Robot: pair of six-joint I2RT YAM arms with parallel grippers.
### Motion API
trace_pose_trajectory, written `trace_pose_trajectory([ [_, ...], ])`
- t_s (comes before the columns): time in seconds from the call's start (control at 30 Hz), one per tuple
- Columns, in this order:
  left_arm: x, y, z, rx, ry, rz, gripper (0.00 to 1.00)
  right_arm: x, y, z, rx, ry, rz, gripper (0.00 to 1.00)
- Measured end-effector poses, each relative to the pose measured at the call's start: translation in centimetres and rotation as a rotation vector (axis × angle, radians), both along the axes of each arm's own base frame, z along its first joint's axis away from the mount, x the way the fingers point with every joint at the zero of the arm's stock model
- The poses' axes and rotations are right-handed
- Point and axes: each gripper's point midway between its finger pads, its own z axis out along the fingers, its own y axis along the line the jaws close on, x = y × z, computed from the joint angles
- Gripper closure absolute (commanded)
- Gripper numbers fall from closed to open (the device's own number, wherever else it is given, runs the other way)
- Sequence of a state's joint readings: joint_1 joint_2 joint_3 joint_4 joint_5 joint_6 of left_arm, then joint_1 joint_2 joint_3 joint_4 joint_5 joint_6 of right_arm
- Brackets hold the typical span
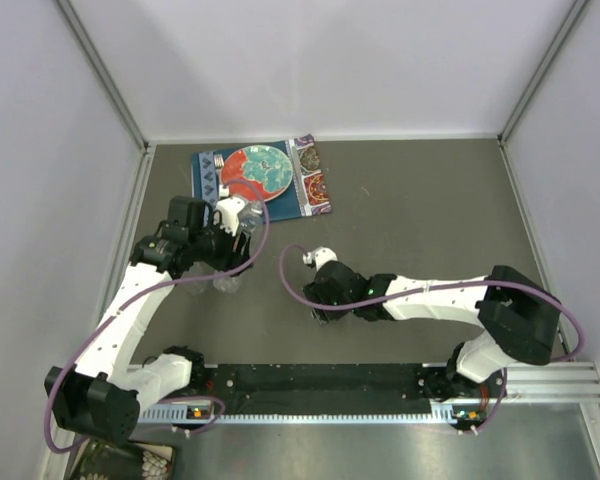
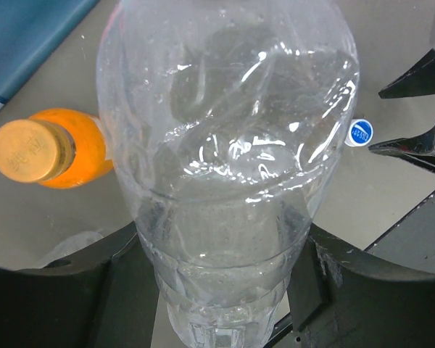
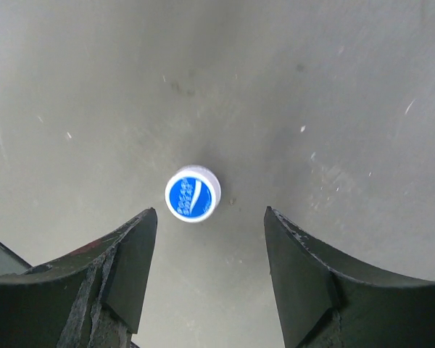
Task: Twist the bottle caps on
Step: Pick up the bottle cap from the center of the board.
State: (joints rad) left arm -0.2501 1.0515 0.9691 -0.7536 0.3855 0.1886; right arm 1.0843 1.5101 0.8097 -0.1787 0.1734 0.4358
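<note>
My left gripper [image 2: 221, 246] is shut on a clear bottle [image 2: 225, 145], its black fingers [image 2: 119, 290] pressing both sides of the lower body; the bottle's neck and mouth are out of view. Beside it stands a squat orange bottle [image 2: 83, 148] with an amber cap [image 2: 30, 150] on top. A white cap with a blue top [image 3: 193, 193] lies on the grey table, just ahead of my right gripper [image 3: 210, 212], nearer its left finger. That gripper hangs open above the table with nothing between its fingers. In the top view the left gripper [image 1: 225, 235] stands toward the left side near the plate and the right gripper [image 1: 325, 295] mid-table.
A red-and-teal plate [image 1: 255, 170] rests on a blue mat [image 1: 305, 190] at the back of the table. Another clear plastic shape [image 1: 225, 283] lies close under the left arm. Grey walls enclose the table on three sides.
</note>
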Motion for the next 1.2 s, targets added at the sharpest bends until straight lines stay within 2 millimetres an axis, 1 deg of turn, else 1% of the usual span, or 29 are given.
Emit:
trace_pose_trajectory([
  [0.1,-0.3,0.2,-0.3,0.014,0.008,-0.012,0.65,-1.2,-0.6,-1.4,-0.034,0.023,0.035,0.39],
  [0.2,-0.7,0.3,-0.4,0.030,0.010,-0.028,0.65,-1.6,-0.1,-1.6,-0.034,0.022,0.063,0.39],
  [0.3,-1.0,0.5,-0.6,0.041,0.015,-0.041,0.65,-1.5,0.3,-1.4,-0.019,0.010,0.071,0.41],
  [0.43,-1.5,0.8,-1.0,0.060,0.032,-0.052,0.65,-1.3,0.6,-1.4,-0.012,0.000,0.079,0.45],
  [0.63,-1.9,1.0,-1.3,0.072,0.041,-0.057,0.65,-1.3,0.7,-2.3,-0.028,0.004,0.090,0.53],
  [0.7,-2.0,1.0,-1.3,0.073,0.038,-0.059,0.65,-1.2,0.8,-2.6,-0.033,0.004,0.093,0.53],
  [0.97,-2.2,1.1,-1.3,0.076,0.044,-0.063,0.65,-0.9,1.0,-2.6,-0.038,-0.009,0.101,0.55],
  [1.07,-2.3,1.1,-1.4,0.078,0.046,-0.065,0.65,-0.8,1.2,-2.5,-0.039,-0.013,0.106,0.59],
  [1.17,-2.4,1.2,-1.4,0.079,0.050,-0.065,0.65,-0.8,1.2,-2.5,-0.041,-0.013,0.109,0.67],
  [1.2,-2.4,1.2,-1.4,0.079,0.050,-0.065,0.65,-0.8,1.2,-2.5,-0.042,-0.013,0.110,0.71],
])
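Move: The bottle cap lies on the board just under the right fingers, about 2 cm left, level ahead and 4 cm below. The clear bottle held by the left hand is some 16 cm left, 7 cm ahead and 12 cm higher; a standing clear bottle is about 27 cm left and 8 cm ahead. From the left hand, the cap lies roughly 14 cm right, 7 cm back and 16 cm below. Right hand sinks about 2.5 cm, fingers narrowing astride the bottle cap; left draws its clear bottle back. ##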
